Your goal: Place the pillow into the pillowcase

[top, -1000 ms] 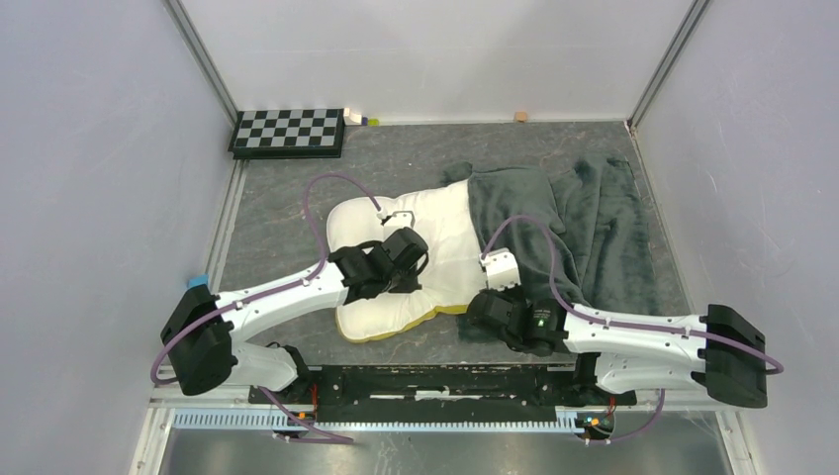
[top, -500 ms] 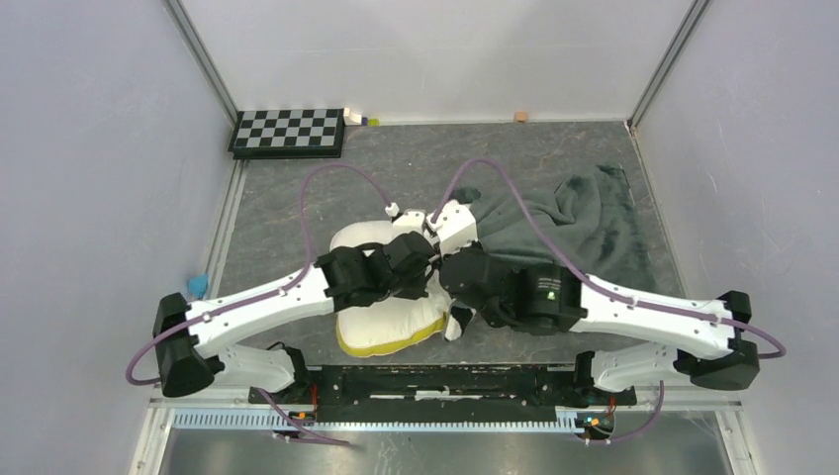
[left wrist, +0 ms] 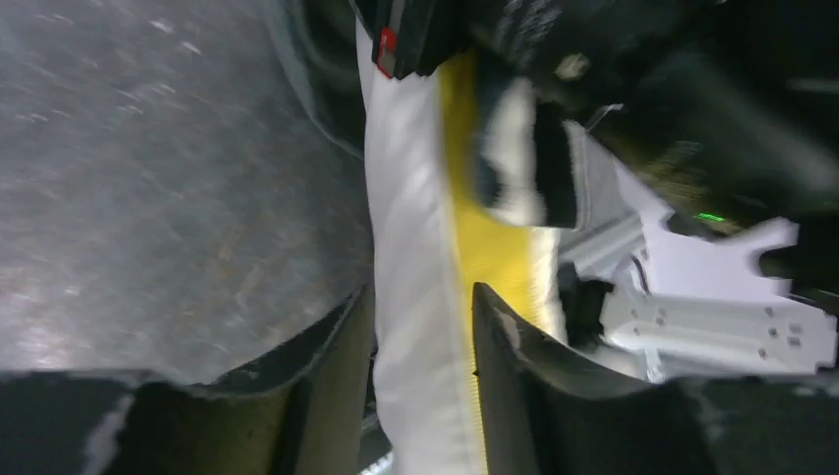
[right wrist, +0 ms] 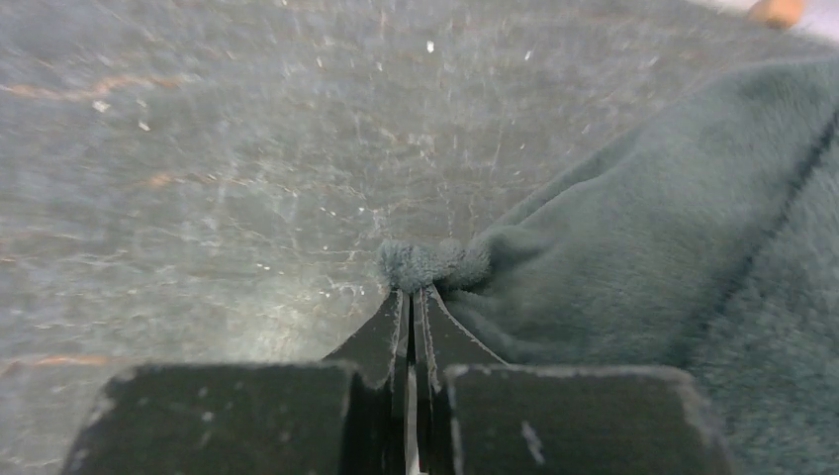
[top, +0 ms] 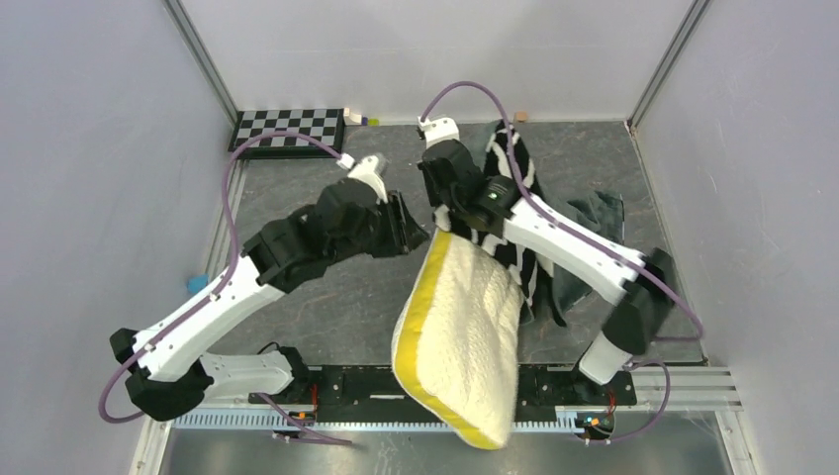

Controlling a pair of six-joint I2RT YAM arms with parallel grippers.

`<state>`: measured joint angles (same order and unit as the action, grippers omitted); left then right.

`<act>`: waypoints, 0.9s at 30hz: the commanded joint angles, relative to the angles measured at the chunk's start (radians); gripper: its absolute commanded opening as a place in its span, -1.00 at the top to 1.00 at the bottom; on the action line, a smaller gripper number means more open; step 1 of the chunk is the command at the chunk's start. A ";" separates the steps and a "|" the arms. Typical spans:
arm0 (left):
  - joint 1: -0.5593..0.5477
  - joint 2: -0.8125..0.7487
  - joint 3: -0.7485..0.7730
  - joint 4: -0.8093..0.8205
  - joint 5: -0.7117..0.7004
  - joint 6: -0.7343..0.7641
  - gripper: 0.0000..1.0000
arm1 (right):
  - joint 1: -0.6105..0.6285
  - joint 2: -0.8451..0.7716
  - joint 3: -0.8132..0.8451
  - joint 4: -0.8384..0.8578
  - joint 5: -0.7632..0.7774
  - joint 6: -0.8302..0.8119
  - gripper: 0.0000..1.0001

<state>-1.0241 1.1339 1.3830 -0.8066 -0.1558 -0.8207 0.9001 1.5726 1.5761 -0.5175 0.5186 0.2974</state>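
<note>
The pillow [top: 460, 327], cream with a yellow band, hangs in the air at the centre front, its top end up between both grippers. My left gripper [top: 411, 226] is raised to its left. In the left wrist view its fingers stand apart around the pillow's [left wrist: 411, 198] white and yellow edge, with a dark gap beside one finger, so my left gripper [left wrist: 420, 317] is open. My right gripper [top: 442, 220] is raised too and shut on a tuft of the pillowcase's [right wrist: 633, 247] dark plush edge, pinched at my right gripper [right wrist: 409, 297]. The pillowcase [top: 514, 163] trails behind, zebra face showing.
A checkerboard [top: 287, 129] lies at the back left by the wall. A small block [top: 517, 117] sits at the back wall and a blue thing [top: 198, 284] at the left edge. The grey table [top: 326, 287] is walled on three sides.
Both arms have risen from the table, lifting the pillow and the pillowcase with them. The pillowcase has turned its zebra face up. My left jaws have parted.
</note>
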 commanded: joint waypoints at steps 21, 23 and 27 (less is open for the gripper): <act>0.309 -0.269 -0.640 0.040 0.014 -0.126 -1.00 | -0.164 0.176 0.084 0.106 -0.252 -0.129 -0.61; 0.308 -0.284 -0.687 0.035 0.027 -0.152 -1.00 | -0.159 0.110 -0.017 0.119 -0.257 -0.142 -0.66; 0.308 -0.271 -0.760 0.124 0.086 -0.175 -1.00 | -0.123 -0.004 -0.253 0.164 -0.236 -0.198 -0.82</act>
<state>-0.7147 0.8547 0.6811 -0.7979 -0.1238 -0.9062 0.7460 1.6535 1.5036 -0.3744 0.2619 0.1711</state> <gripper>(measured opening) 0.994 0.878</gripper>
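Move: The right hand, pinching the pillowcase's corner, has the pillow's middle about 25 cm back, 6 cm right and 12 cm below. The pillowcase's bunched middle lies some 15 cm to this hand's right, 6 cm back and 14 cm lower. From the left hand, already partly open beside the pillow's yellow edge, the pillow's middle is roughly 18 cm back, 7 cm right and 12 cm down; the pillowcase is 18 cm right, 3 cm ahead, 15 cm down. Right hand swings the pillowcase down about 18 cm and forward, releases, rises; left opens wide, sinks 20 cm leftward. ##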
